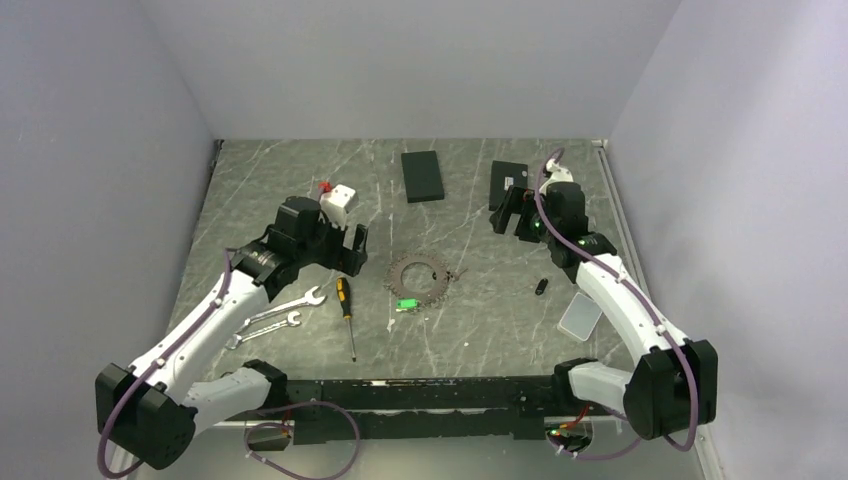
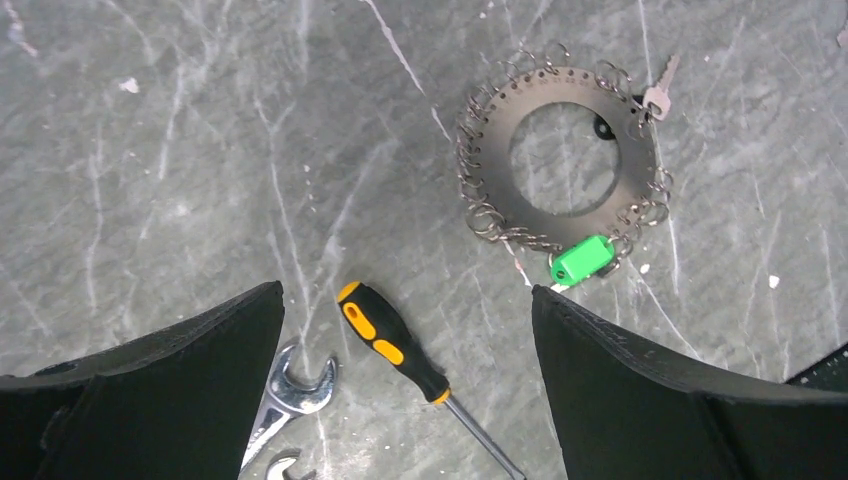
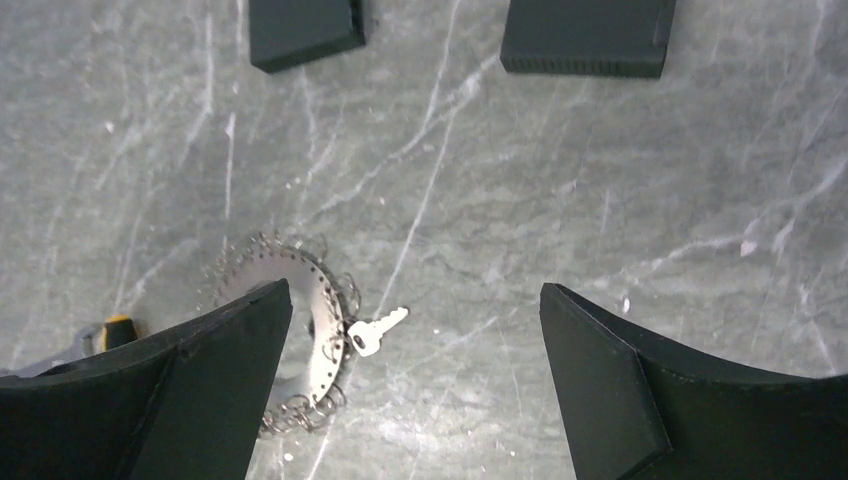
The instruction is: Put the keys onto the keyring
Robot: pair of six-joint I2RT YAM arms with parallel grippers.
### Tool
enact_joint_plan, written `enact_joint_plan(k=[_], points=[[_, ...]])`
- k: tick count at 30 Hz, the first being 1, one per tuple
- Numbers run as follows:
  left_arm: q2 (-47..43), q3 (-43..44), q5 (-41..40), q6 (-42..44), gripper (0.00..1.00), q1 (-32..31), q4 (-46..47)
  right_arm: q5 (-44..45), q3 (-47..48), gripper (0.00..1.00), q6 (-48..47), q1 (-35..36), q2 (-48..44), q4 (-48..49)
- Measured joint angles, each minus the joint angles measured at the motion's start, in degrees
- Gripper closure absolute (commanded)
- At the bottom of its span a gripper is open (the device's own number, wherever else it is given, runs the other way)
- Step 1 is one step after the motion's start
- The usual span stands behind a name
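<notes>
The keyring [image 1: 418, 277], a flat grey metal ring with small wire loops round its rim and a green tag [image 1: 406, 305], lies mid-table. A small silver key [image 2: 658, 94] rests at its rim, apparently on one of the loops; the right wrist view shows the key [image 3: 376, 331] and the ring [image 3: 322, 298]. A tiny black-headed key [image 1: 540, 287] lies alone, right of the ring. My left gripper [image 1: 354, 249] hovers open just left of the ring [image 2: 490, 165], above the screwdriver. My right gripper [image 1: 512, 214] hangs open to the ring's far right, holding nothing.
A black-and-yellow screwdriver [image 2: 391, 342] and two silver wrenches [image 1: 285, 311] lie left of the ring. Two black boxes [image 1: 422, 175] [image 1: 506, 178] sit at the back. A clear plastic case [image 1: 580, 315] lies near the right arm.
</notes>
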Motion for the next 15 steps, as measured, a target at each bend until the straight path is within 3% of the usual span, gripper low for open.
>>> enact_joint_plan(k=[6,10,15], points=[[0.5,0.0,2.6,0.0,0.01,-0.1,-0.8,3.6,-0.1,0.00,1.1,1.0,0.8,-5.7],[0.5,0.0,2.9,0.0,0.01,-0.1,-0.8,11.0,0.0,0.00,4.4,1.0,1.3,-11.5],[0.5,0.0,2.9,0.1,0.01,-0.4,-0.8,17.9,0.0,0.01,10.2,-3.0,5.2,-18.4]])
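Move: Behind and to the right of the right hand, the keys with the black fob lie on the table, some 6 cm back, 7 cm right and 17 cm below. The silver case lies roughly 6 cm farther back and 7 cm farther right than the keys; the keyring is about 13 cm left of the hand and 3 cm back, and the black drive 13 cm ahead, 2 cm right. From the left hand, the keys lie about 30 cm right and 1 cm ahead. Sinking about 8 cm while drawing 4 cm back, the right hand heads for the keys with the black fob; it starts mostly down and back, then swings increasingly right, some 7 cm in all, still gathering speed. Its fingers tip down by about 20 degrees and turn a similar amount clockwise, staying wide open and touching nothing. ##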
